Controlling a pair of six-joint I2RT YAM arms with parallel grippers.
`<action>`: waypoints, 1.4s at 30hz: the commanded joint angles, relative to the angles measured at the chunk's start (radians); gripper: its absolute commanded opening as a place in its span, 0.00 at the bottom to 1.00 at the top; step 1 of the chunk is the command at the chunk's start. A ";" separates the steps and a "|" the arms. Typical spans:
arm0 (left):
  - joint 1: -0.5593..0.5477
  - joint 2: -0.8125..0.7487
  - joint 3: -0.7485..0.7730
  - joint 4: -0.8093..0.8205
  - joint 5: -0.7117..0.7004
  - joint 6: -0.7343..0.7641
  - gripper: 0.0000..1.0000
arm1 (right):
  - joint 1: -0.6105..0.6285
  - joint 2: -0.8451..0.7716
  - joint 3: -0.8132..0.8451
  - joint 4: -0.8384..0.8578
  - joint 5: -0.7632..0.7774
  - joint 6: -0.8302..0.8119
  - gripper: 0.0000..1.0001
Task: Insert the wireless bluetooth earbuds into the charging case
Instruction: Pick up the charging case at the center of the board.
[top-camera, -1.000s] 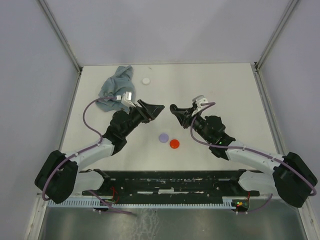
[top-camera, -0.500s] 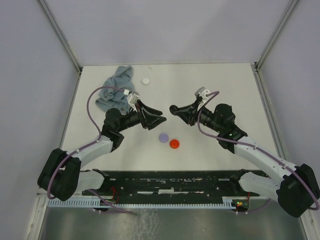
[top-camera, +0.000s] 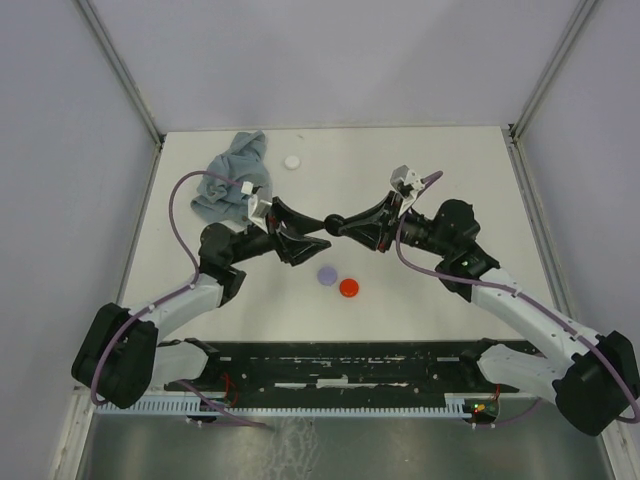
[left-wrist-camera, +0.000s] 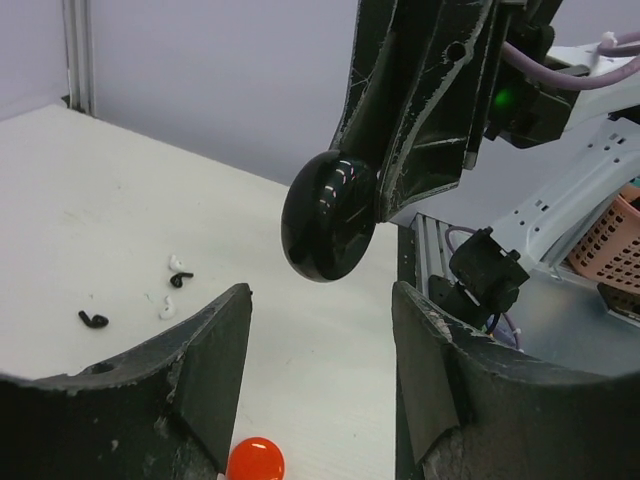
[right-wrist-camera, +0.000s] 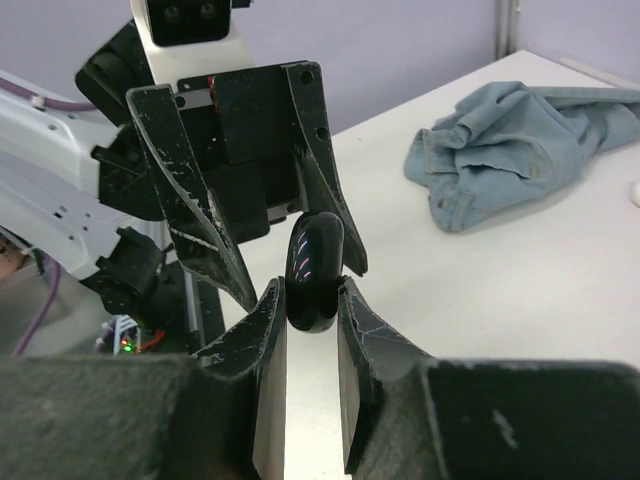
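A glossy black rounded charging case (right-wrist-camera: 314, 262) is held closed, on edge above the table, with my right gripper (right-wrist-camera: 312, 290) shut on it. In the top view the case (top-camera: 336, 222) hangs at the table's middle, between the two arms. My left gripper (left-wrist-camera: 320, 300) faces it with jaws open, and the case (left-wrist-camera: 328, 228) sits just ahead of its fingertips, untouched. From the right wrist, the left fingers (right-wrist-camera: 190, 210) stand on either side of the case. Tiny black earbuds (left-wrist-camera: 93, 320) and white earbuds (left-wrist-camera: 167, 309) lie loose on the table beyond.
A lavender disc (top-camera: 327, 274) and a red disc (top-camera: 349, 288) lie on the table just below the grippers; the red disc (left-wrist-camera: 255, 461) also shows under the left jaws. A white disc (top-camera: 292, 161) and a crumpled blue cloth (top-camera: 232, 178) lie at the back left.
Both arms have swung inward until their tips meet at mid-table. The right gripper carried the case leftward. The left jaws have narrowed somewhat but stay open.
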 joint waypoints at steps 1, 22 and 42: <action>-0.011 -0.022 -0.009 0.145 0.042 -0.004 0.64 | -0.002 0.024 0.049 0.146 -0.089 0.108 0.12; -0.046 -0.007 -0.003 0.290 0.029 -0.092 0.53 | 0.019 0.085 0.041 0.256 -0.171 0.170 0.12; -0.073 -0.083 -0.001 -0.043 -0.015 0.172 0.03 | 0.028 -0.001 0.156 -0.226 -0.107 -0.176 0.54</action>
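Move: The charging case is already in the right hand, about 1 cm to the left of that hand point, level in height and straight in line. From the left hand, it lies some 3 cm right and 2 cm above, level fore-and-aft. On the table roughly 20 cm below the left hand, the purple disc is about 9 cm ahead and 3 cm right; the red disc is some 6 cm ahead and 8 cm right. Left hand rises and draws back about 4 cm, pinching the case brought back-left; right fingers then open. ##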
